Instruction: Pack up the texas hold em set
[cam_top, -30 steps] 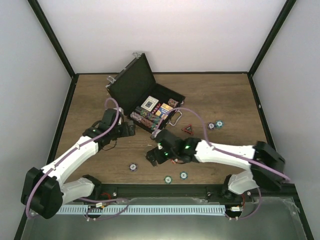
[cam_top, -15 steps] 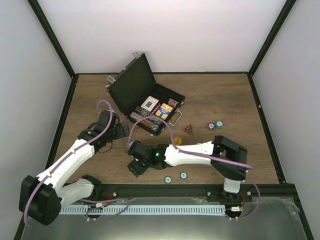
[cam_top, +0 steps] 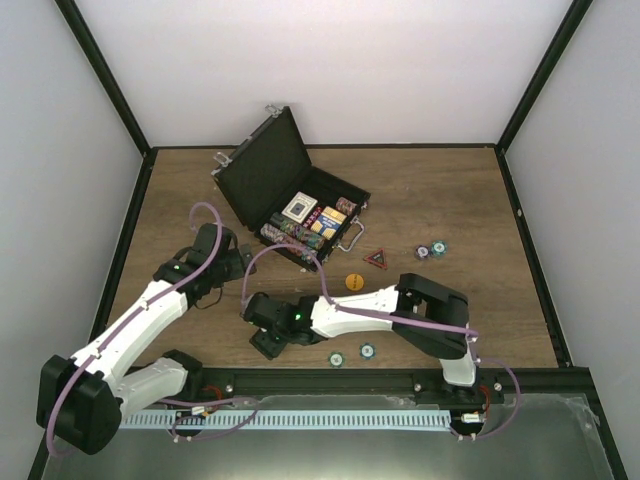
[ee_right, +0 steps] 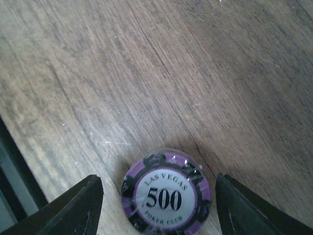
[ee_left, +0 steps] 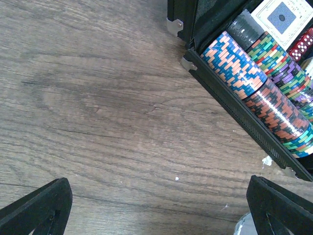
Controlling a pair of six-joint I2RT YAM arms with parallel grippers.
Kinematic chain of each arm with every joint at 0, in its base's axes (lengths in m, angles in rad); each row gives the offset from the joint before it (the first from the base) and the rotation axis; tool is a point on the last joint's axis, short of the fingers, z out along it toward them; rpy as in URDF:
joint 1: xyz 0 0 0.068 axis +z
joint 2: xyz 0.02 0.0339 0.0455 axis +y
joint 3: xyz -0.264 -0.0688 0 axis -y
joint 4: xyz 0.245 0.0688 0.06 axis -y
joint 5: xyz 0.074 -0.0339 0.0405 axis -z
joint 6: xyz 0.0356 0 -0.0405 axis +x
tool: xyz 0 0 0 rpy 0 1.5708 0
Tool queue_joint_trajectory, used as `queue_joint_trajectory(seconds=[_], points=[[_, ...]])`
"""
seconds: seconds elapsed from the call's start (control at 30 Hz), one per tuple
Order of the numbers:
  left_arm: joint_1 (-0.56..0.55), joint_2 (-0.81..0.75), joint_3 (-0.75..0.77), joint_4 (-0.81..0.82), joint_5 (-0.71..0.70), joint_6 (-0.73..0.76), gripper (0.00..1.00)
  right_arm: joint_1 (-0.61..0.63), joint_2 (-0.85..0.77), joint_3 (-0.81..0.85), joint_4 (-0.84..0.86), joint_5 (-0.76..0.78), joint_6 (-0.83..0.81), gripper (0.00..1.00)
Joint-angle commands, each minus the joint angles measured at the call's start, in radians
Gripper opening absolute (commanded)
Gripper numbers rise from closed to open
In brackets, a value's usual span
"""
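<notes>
The black briefcase [cam_top: 262, 168] stands open at the back left, its tray holding rows of multicoloured chips [cam_top: 296, 238] and a card deck [cam_top: 298, 208]. My right gripper [cam_top: 266, 338] is open, low over the table near the front. In the right wrist view its fingers [ee_right: 73, 205] straddle a purple "500" poker chip [ee_right: 166, 193] lying flat. My left gripper [cam_top: 240, 262] is open and empty just left of the case. The left wrist view shows the case's front edge [ee_left: 230, 105], the chip rows [ee_left: 254, 90] and the deck [ee_left: 283, 17]. An orange button [cam_top: 353, 282] and a triangular marker [cam_top: 376, 259] lie loose.
Two loose chips [cam_top: 431, 250] lie right of the marker. Two more [cam_top: 352, 354] lie near the front rail [cam_top: 400, 380]. Red dice [ee_left: 303, 46] sit in the case. Black frame posts and white walls enclose the table.
My right arm has swung left across the front of the table and now sits over the near-left chip. My left gripper has drawn back slightly left from the case.
</notes>
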Motion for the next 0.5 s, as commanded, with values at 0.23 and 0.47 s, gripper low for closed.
queue_joint_trajectory(seconds=[0.23,0.47], points=[[0.008,-0.014,-0.005,-0.021,0.011,-0.009,1.00,0.040,0.070,0.050,-0.019,0.083,-0.053,0.54],[0.008,-0.016,0.019,-0.047,0.057,-0.008,1.00,0.043,0.027,0.016,-0.010,0.100,-0.061,0.38]])
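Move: The purple 500 chip stack stands right at the right hand, about 3 cm below its hand point and some 1 cm to the left. From that hand a clear plastic ring lies roughly 8 cm ahead and 8 cm right; two short chip stacks stand about 16 cm right and 5 cm back, and 23 cm right and 4 cm back. From the left hand, the 500 stack is about 15 cm back, 7 cm right and 11 cm down. The right gripper, already almost down around the purple 500 stack, sinks roughly 1 cm more in the first fifth of a second and then stays at that height, easing about half a centimetre left with a tilt of some 5 degrees. All the while its fingers keep closing, from about two-thirds open to somewhat under half, until the pads meet the stack's two sides near its top. ##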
